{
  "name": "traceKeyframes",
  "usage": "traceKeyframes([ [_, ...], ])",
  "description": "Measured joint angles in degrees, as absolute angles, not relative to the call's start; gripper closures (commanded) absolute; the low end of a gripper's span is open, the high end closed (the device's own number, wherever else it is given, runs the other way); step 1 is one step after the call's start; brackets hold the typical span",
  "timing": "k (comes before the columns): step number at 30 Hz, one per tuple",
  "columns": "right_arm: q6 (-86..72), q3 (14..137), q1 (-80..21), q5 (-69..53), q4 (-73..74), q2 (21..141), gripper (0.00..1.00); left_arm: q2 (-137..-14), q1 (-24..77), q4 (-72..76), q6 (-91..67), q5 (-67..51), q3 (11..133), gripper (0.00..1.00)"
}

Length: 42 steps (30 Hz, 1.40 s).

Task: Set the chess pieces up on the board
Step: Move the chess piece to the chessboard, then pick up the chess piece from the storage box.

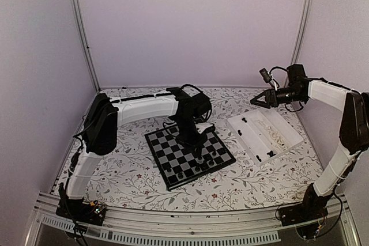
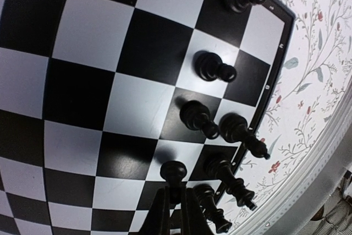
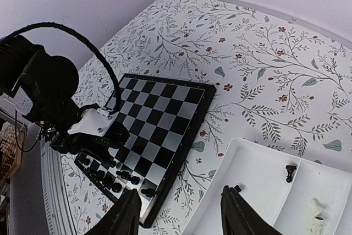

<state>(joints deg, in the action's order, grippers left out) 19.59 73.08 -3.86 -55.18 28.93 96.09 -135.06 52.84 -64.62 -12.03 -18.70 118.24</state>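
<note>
My left gripper (image 2: 175,205) is shut on a black pawn (image 2: 174,170), low over the board (image 2: 82,97) near its edge. The fingers hide the pawn's head, and I cannot tell if its base touches the square. Several black chess pieces (image 2: 214,70) stand on the squares along that edge. In the top view the left gripper (image 1: 198,152) points down at the board (image 1: 167,159) beside the black pieces (image 1: 210,156). My right gripper (image 1: 256,101) is open and empty, raised over the white tray's (image 1: 291,142) far end. Its wrist view looks between the right gripper's (image 3: 181,199) fingers at the board (image 3: 165,108).
The white tray (image 3: 258,174) lies right of the board and holds several black pieces (image 3: 290,171) and several cream pieces (image 3: 316,213). The floral tablecloth (image 1: 132,177) surrounds the board. Walls and metal posts close in the back and sides.
</note>
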Motion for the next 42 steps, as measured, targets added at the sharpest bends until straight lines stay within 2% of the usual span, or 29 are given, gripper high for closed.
traceKeyframes([
  [14,19.7,73.1,-3.9,-55.2,29.2,96.9,0.47,-135.8,52.9,-64.5,-12.0,-19.4,118.3,0.9],
  [21,19.8,73.1,-3.9,-55.2,29.2,96.9,0.46,-135.8,52.9,-64.2,-11.8,-20.1,118.3,0.78],
  [33,20.7,75.1,-3.9,-52.3,31.0,96.9,0.44,-135.5,52.8,-64.2,-11.5,-19.0,119.5,0.74],
  [35,21.4,76.9,-3.9,-49.0,31.6,96.6,0.4,-134.5,52.6,-64.3,-10.7,-18.0,119.5,0.74],
  [39,23.3,79.2,-3.6,-41.7,31.7,93.7,0.02,-128.9,52.4,-63.8,-8.0,-16.3,119.5,0.72],
  [42,23.9,80.0,-1.1,-41.3,30.1,90.2,0.01,-122.5,52.4,-61.7,-5.2,-14.5,119.7,0.71],
])
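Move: The left fingers still hold a black pawn over its light square, which lies straight below, the pawn's middle about 2 cm under the hand point. The next pawn stands roughly 3 cm to the right and 2 cm farther out; a tall back-row piece stands some 2 cm back and 1 cm right, and a bishop about 4 cm right and 1 cm back. From the right hand the held pawn is some 24 cm left, 14 cm back and 17 cm below. Left fingers let go of the pawn, then rise some 12 cm; the right hand lifts rightward, opening wide. ##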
